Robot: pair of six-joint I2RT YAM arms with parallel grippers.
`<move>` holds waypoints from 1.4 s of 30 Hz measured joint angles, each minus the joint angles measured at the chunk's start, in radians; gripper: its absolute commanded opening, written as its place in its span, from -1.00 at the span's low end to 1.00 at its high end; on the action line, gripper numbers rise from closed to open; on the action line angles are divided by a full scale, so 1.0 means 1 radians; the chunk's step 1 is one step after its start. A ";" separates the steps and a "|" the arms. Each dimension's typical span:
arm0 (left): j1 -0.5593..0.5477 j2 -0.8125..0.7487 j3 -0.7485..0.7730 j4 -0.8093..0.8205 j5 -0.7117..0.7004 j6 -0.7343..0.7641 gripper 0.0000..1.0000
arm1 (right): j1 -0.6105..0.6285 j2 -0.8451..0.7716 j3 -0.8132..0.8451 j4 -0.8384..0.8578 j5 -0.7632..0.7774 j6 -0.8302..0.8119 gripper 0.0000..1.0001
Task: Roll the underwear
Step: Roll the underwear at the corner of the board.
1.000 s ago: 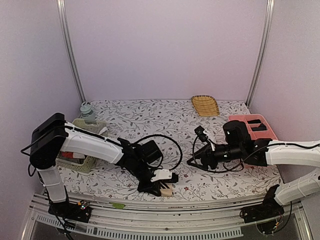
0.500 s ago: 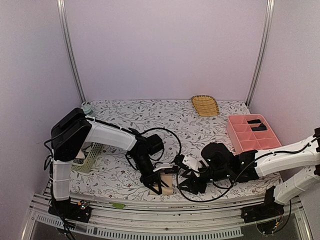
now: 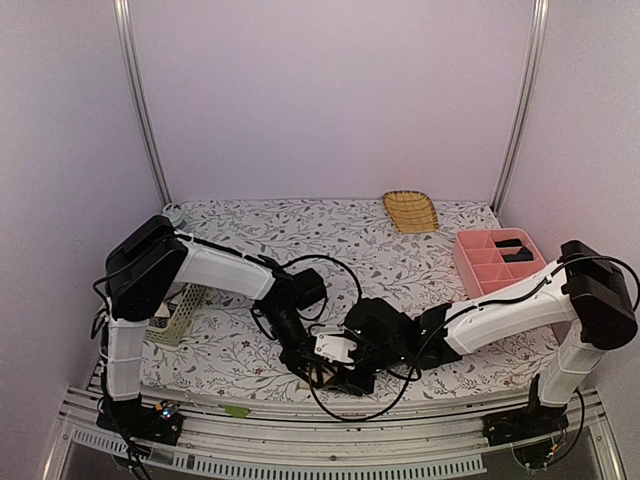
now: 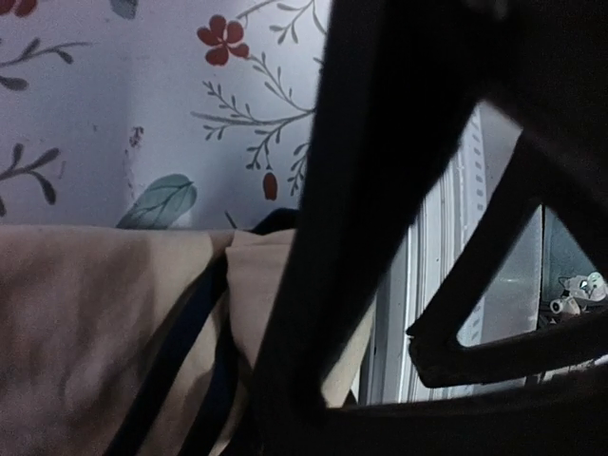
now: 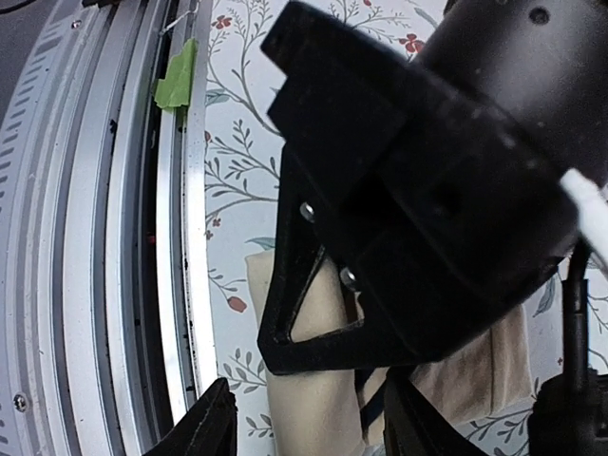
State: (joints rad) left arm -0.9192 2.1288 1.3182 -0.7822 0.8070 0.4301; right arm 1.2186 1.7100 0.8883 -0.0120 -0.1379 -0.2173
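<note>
The beige underwear [image 4: 85, 323] with black edging lies folded on the flowered cloth at the table's front edge. My left gripper [image 3: 308, 362] is down on it, and a black finger [image 4: 323, 285] presses into the cloth's right end, shut on it. In the right wrist view the left gripper's black body covers most of the underwear [image 5: 313, 408]. My right gripper [image 5: 313, 426] is open, one fingertip on each side of the beige cloth. From above, my right gripper [image 3: 345, 372] sits close against the left one, and both hide the underwear.
A green mesh basket [image 3: 175, 310] stands at the left with a small bottle [image 3: 173, 213] behind it. At the right is a pink compartment tray [image 3: 505, 262], at the back a yellow woven tray [image 3: 410, 210]. The metal front rail [image 5: 114, 237], with green tape [image 5: 176, 81], runs right beside the underwear.
My right arm swung from the right middle of the table down to the front centre, ending beside the left gripper over the underwear. The left gripper stayed at the front edge.
</note>
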 measured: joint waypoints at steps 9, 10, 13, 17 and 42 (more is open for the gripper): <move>0.008 0.000 -0.002 0.002 0.000 0.004 -0.87 | 0.005 0.076 0.006 -0.007 0.006 -0.044 -0.85; 0.008 -0.001 -0.003 0.002 0.000 0.004 -0.79 | 0.005 0.076 0.010 -0.011 0.009 -0.045 -1.00; 0.011 -0.003 -0.007 0.003 -0.002 0.001 -0.48 | 0.005 0.076 0.016 -0.020 0.009 -0.049 -1.00; 0.016 -0.034 -0.032 0.016 0.006 -0.008 0.05 | 0.004 0.076 0.020 -0.018 -0.012 -0.043 -1.00; 0.298 -1.280 -0.654 0.717 -0.542 -0.254 0.92 | -0.257 0.282 0.125 0.002 -0.671 0.286 -1.00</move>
State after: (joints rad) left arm -0.6216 0.8490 0.6643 -0.0654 0.2653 0.1764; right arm 0.9615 1.9915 1.0134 -0.0105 -0.8093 0.0692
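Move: The left fingers already hold the underwear, its folded bundle about 1 cm ahead and 2 cm right of them. From the open right hand the bundle's middle lies roughly 3 cm below, 2 cm left and 1 cm ahead. The metal rail at the table's near edge runs about 7 cm back of the right hand and 5 cm below. From the left hand, the laundry basket stands some 28 cm left and 24 cm ahead, a few centimetres higher. The right fingers close on the underwear beside the left fingertips after sinking about 3 cm, and keep their pinch while the wrist swings some 40 degrees, turning the fingertips back towards the base almost on the spot. Once the right has hold, the left opens, lets go and speeds away forward and left towards the basket, then climbs steeply, about 25 cm up in all, its fingers tilting back. ##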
